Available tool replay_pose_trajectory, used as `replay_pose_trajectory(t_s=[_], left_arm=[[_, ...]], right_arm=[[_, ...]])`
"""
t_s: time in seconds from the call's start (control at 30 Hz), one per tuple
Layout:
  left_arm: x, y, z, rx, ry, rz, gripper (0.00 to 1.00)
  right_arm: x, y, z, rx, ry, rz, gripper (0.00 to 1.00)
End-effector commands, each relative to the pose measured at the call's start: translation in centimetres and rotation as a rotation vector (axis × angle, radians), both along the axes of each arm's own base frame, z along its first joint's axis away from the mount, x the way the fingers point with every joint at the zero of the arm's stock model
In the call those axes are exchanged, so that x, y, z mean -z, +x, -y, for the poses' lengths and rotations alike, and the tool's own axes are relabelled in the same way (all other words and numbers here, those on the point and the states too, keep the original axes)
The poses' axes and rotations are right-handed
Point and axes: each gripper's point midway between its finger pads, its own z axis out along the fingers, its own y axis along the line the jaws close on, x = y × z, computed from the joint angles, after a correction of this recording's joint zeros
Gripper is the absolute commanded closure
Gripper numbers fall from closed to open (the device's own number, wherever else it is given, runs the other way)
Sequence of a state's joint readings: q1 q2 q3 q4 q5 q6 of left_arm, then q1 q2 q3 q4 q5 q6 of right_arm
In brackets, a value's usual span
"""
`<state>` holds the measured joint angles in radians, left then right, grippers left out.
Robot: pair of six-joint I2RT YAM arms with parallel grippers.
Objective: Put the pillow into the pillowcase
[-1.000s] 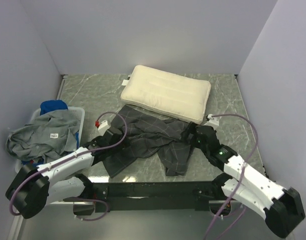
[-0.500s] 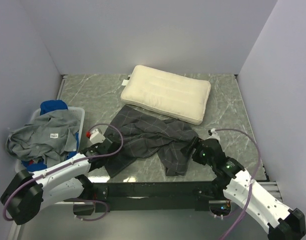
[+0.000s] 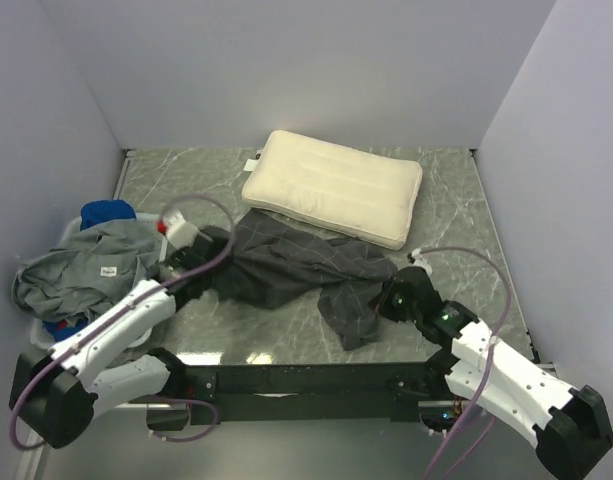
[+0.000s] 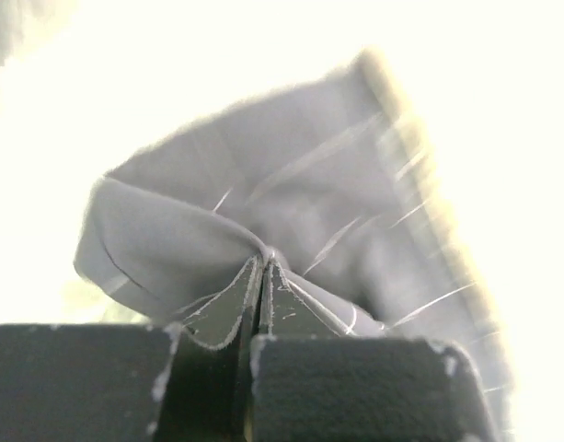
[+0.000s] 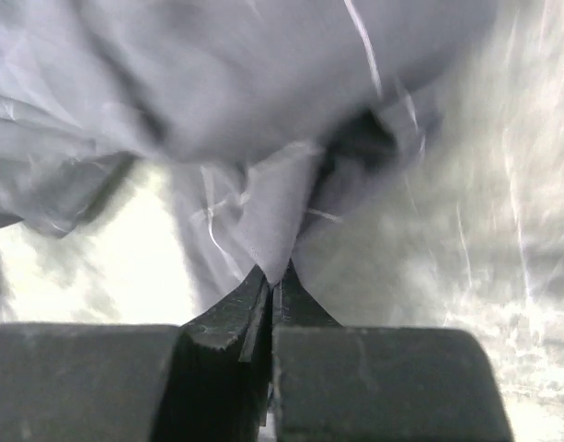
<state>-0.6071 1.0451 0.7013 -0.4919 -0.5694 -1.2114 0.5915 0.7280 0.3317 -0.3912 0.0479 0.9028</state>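
Observation:
The cream pillow (image 3: 333,186) lies at the back of the marble table. The dark grid pillowcase (image 3: 296,268) lies crumpled in front of it, stretched between both arms. My left gripper (image 3: 218,246) is shut on the pillowcase's left edge; in the left wrist view the fabric (image 4: 263,212) bunches at the closed tips (image 4: 264,261). My right gripper (image 3: 389,297) is shut on the pillowcase's right end; in the right wrist view a fold of fabric (image 5: 272,221) is pinched between the closed tips (image 5: 274,274).
A bin (image 3: 158,225) at the left edge holds a plain grey garment (image 3: 86,265) with a white label and a blue cloth (image 3: 108,212). Walls enclose the table on three sides. Bare marble (image 3: 456,200) lies right of the pillow.
My left gripper has pulled the pillowcase's left edge up and back toward the bin, folding that side over. My right gripper shifted slightly, still holding the right end.

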Motion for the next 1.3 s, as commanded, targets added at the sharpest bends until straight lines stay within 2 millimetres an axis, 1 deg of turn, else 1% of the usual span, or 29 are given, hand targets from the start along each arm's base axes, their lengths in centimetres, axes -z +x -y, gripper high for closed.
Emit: replay_pose_trajectory(t_s=[0.0,0.03,0.07,0.1,0.13,0.17,0.2,0.23,0.27,0.3,0.33,0.37,0.4,0.43,0.47,0.53,0.63,0.8,0.93,0.97,1.0,1.03,1.07,1.1,1.13,1.17,1.2,1.23,1.27], left_arm=[[-12.2,4.1,-5.2,-0.096,-0.011,0.266,0.99],[-14.0,4.5,-6.1,-0.104,0.001,0.299,0.99],[-17.8,5.1,-6.7,-0.12,-0.015,0.368,0.99],[-19.7,5.5,-7.8,-0.144,-0.009,0.398,0.99],[-20.7,6.3,-8.3,-0.152,0.01,0.398,0.99],[-24.4,6.5,-8.8,-0.163,-0.001,0.454,0.99],[-25.9,6.9,-9.7,-0.185,0.004,0.477,0.99],[-26.7,7.8,-9.6,-0.169,0.011,0.48,0.99],[-30.0,8.0,-9.9,-0.169,0.0,0.548,0.99],[-31.5,8.5,-10.3,-0.171,0.003,0.577,0.99],[-31.4,9.9,-10.1,-0.145,0.018,0.553,0.99],[-34.7,9.7,-10.4,-0.151,0.01,0.61,0.99],[-35.0,10.0,-10.9,-0.158,0.023,0.592,0.99],[-34.8,11.1,-10.8,-0.147,0.035,0.572,0.99],[-36.5,11.0,-11.0,-0.15,0.03,0.606,0.99],[-36.8,11.2,-11.7,-0.162,0.034,0.608,0.99],[-37.3,10.8,-12.3,-0.156,0.021,0.622,0.99],[-37.2,9.5,-12.3,-0.132,0.013,0.643,0.99],[-35.2,10.0,-11.7,-0.094,-0.004,0.601,0.99],[-34.2,10.0,-11.7,-0.095,-0.008,0.57,0.99],[-33.9,9.4,-11.6,-0.099,-0.024,0.569,0.99],[-31.2,9.5,-11.8,-0.11,-0.022,0.514,0.99],[-30.0,9.0,-12.4,-0.137,-0.021,0.495,0.99],[-30.0,7.7,-12.7,-0.157,-0.029,0.511,0.99],[-26.9,7.4,-13.9,-0.188,-0.019,0.454,0.99],[-26.0,6.8,-15.3,-0.22,-0.016,0.443,0.99],[-25.6,6.0,-15.7,-0.228,-0.016,0.448,0.99],[-22.7,5.9,-15.6,-0.202,-0.031,0.391,0.98],[-21.6,5.7,-16.3,-0.216,-0.032,0.369,0.95]], right_arm=[[-8.5,4.2,2.7,0.106,-0.137,0.236,1.0],[-9.6,4.5,3.1,0.118,-0.154,0.264,1.0],[-12.1,5.4,3.9,0.153,-0.182,0.325,1.0],[-12.9,5.5,4.5,0.167,-0.21,0.332,1.0],[-15.5,6.1,4.8,0.192,-0.209,0.38,1.0],[-16.7,6.6,5.9,0.223,-0.259,0.408,1.0],[-17.2,7.0,6.4,0.24,-0.296,0.405,1.0],[-19.8,7.7,7.1,0.278,-0.292,0.444,0.98],[-20.7,8.2,7.5,0.288,-0.313,0.457,0.97],[-21.3,8.9,7.5,0.287,-0.31,0.455,0.97],[-23.5,9.4,7.7,0.3,-0.289,0.488,0.98],[-24.2,10.0,8.7,0.325,-0.297,0.491,0.98],[-24.6,10.5,8.9,0.327,-0.294,0.487,0.98],[-26.1,10.8,9.3,0.345,-0.278,0.51,0.98],[-26.8,11.1,10.4,0.377,-0.287,0.517,0.98],[-28.5,11.4,10.9,0.393,-0.273,0.54,0.98],[-30.2,11.3,11.3,0.402,-0.263,0.566,0.98],[-31.9,10.6,11.5,0.401,-0.251,0.615,0.95],[-33.2,10.6,11.4,0.399,-0.237,0.634,0.93],[-33.0,10.5,10.8,0.373,-0.216,0.627,0.93],[-32.9,10.3,10.4,0.355,-0.195,0.631,0.94],[-30.9,10.3,9.9,0.339,-0.185,0.595,0.94],[-29.7,10.2,9.5,0.32,-0.17,0.58,0.93],[-29.2,9.7,8.9,0.297,-0.136,0.594,0.89],[-25.2,9.6,8.6,0.283,-0.144,0.521,0.86],[-23.8,9.1,8.5,0.28,-0.129,0.508,0.82],[-22.3,9.1,7.6,0.247,-0.094,0.489,0.74],[-17.6,8.6,6.9,0.214,-0.084,0.401,0.69],[-15.9,8.1,6.0,0.176,-0.056,0.376,0.64]])
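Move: Both hands already pinch the pillowcase, left and right ends; its middle lies about 17 cm right of the left hand, 4 cm back and some 9 cm lower. The pillow's middle is roughly 16 cm ahead of the left hand, 23 cm to its right and 6 cm lower; the laundry basket is about 31 cm to its left, 4 cm back, 3 cm lower. From the right hand the pillow is about 27 cm ahead, 10 cm to its left, nearly level. Keeping their pinch on the pillowcase, both hands whip it up fast, 30 cm or more, while reaching about 12 cm forward and swinging apart some 10 cm each, fingers tilting up by about 35 degrees. Both then sink, the left by about 12 cm, easing back and farther left; the right drops later by around 7 cm and its fingers begin to part. ##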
